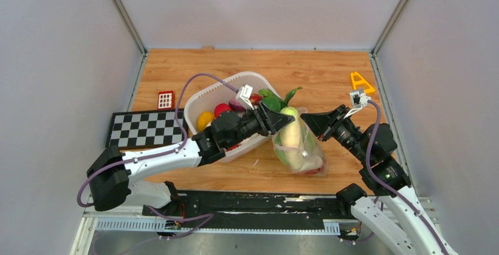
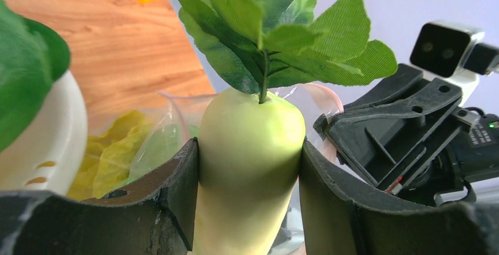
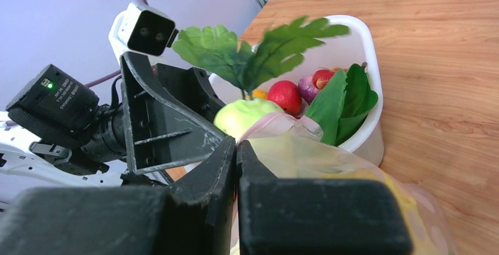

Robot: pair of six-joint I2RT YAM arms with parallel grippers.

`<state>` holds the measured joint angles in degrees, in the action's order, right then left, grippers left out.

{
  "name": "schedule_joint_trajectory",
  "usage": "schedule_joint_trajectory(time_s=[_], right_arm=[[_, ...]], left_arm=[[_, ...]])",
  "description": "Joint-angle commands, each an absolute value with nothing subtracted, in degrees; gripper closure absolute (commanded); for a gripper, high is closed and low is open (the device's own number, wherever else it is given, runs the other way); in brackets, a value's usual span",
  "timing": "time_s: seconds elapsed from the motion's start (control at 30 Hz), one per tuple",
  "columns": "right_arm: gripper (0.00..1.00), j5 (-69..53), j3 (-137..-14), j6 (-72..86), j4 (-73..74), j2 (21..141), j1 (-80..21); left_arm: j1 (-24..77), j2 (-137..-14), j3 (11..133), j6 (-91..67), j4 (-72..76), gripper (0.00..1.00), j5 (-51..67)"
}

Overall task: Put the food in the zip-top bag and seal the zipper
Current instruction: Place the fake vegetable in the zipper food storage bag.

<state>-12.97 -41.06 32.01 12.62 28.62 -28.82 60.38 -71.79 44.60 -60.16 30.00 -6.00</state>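
My left gripper (image 1: 281, 119) is shut on the long pale radish (image 1: 289, 126), whose green leaves stick up; its fingers (image 2: 176, 178) clamp both sides of the radish (image 2: 250, 143). The radish's lower end hangs inside the zip-top bag (image 1: 301, 152), which holds yellow and green pieces. My right gripper (image 1: 306, 118) is shut on the bag's rim (image 3: 276, 124), its tips (image 3: 236, 146) pinching the pink zipper edge (image 2: 325, 93). The rest of the food, yellow (image 1: 205, 119), red (image 1: 222, 109) and green leafy (image 1: 270, 100) pieces, lies in the white tub (image 1: 194, 105).
The tub (image 3: 372, 55) stands just left of the bag, under my left arm. A checkerboard mat (image 1: 147, 128) and a small red block (image 1: 166, 99) lie at the left. An orange triangular piece (image 1: 361, 82) sits at the back right. Walls close in on three sides.
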Motion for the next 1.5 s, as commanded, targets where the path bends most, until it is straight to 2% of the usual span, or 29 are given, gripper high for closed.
schedule_joint_trajectory(time_s=[0.0, 0.2, 0.27, 0.4, 0.5, 0.6, 0.7, 0.77, 0.93, 1.1, 1.3, 1.37, 1.47], right_arm=[[0.97, -13.4, -41.3, 31.3, 5.9, 27.5, -29.0], [0.97, -10.5, -39.7, 32.3, 5.3, 26.2, -29.0], [0.98, -9.4, -39.2, 33.0, 5.2, 25.7, -29.0], [0.98, -6.5, -38.0, 34.4, 4.9, 24.0, -29.0], [0.97, -3.7, -37.4, 35.2, 5.3, 22.7, -29.0], [0.97, -3.3, -38.0, 34.8, 6.3, 22.8, -29.0], [0.97, -5.0, -38.7, 34.3, 6.8, 23.4, -29.0], [0.97, -6.3, -38.5, 34.5, 6.4, 23.9, -29.0], [0.98, -7.3, -38.4, 34.8, 6.1, 24.2, -29.1], [0.97, -7.4, -38.9, 34.8, 6.8, 24.0, -29.0], [0.97, -8.1, -39.2, 34.6, 6.8, 24.5, -29.0], [0.97, -8.8, -39.2, 34.7, 6.5, 24.9, -29.0], [0.97, -9.5, -39.4, 34.7, 6.2, 25.3, -29.0]], left_arm=[[61.9, -75.9, 52.3, -59.1, 23.6, 0.63, 0.8], [64.8, -76.7, 55.1, -53.2, 19.3, 0.58, 0.2], [65.4, -75.7, 54.3, -51.2, 21.9, 0.52, 0.2], [65.6, -73.8, 53.7, -47.6, 24.2, 0.48, 0.4], [65.6, -73.8, 56.3, -42.4, 17.9, 0.40, 2.3], [65.6, -74.0, 60.0, -35.9, 6.3, 0.39, 3.1], [65.6, -72.1, 62.5, -30.1, -4.0, 0.32, 0.2], [65.6, -70.2, 63.0, -27.0, -5.9, 0.23, 0.1], [65.6, -68.6, 68.2, -21.2, -12.4, 0.12, 0.8], [65.6, -68.2, 69.5, -19.2, -17.3, 0.10, -3.6], [65.4, -60.5, 61.9, -23.6, -16.0, 0.10, -19.8], [64.2, -59.7, 59.8, -24.6, -15.3, 0.11, -19.0], [61.0, -61.8, 58.6, -26.9, -13.0, 0.17, -10.9]])
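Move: My left hand still grips the fake vegetable, a long pale radish, already partly in the bag. The bag's middle is about 5 cm to the right, 4 cm back and 10 cm below that hand. My right fingertips, pinching the bag's rim, are some 6 cm to its right, level. The white tub's middle lies about 18 cm left, 12 ahead and 17 below, its leafy green about 6 left, 8 ahead and 9 below. From my right hand the bag hangs about 10 cm below, 4 back and 1 left. With my left hand I carry the radish about 3 cm right and 3 cm back into the bag's mouth, then open the fingers and let it go. I draw back a little more, then swing roughly 7 cm left towards the tub, coming slightly forward, the wrist turning some 40 degrees so the fingers tip downward. My right hand keeps pinching the rim, easing nearly 2 cm to its right. ##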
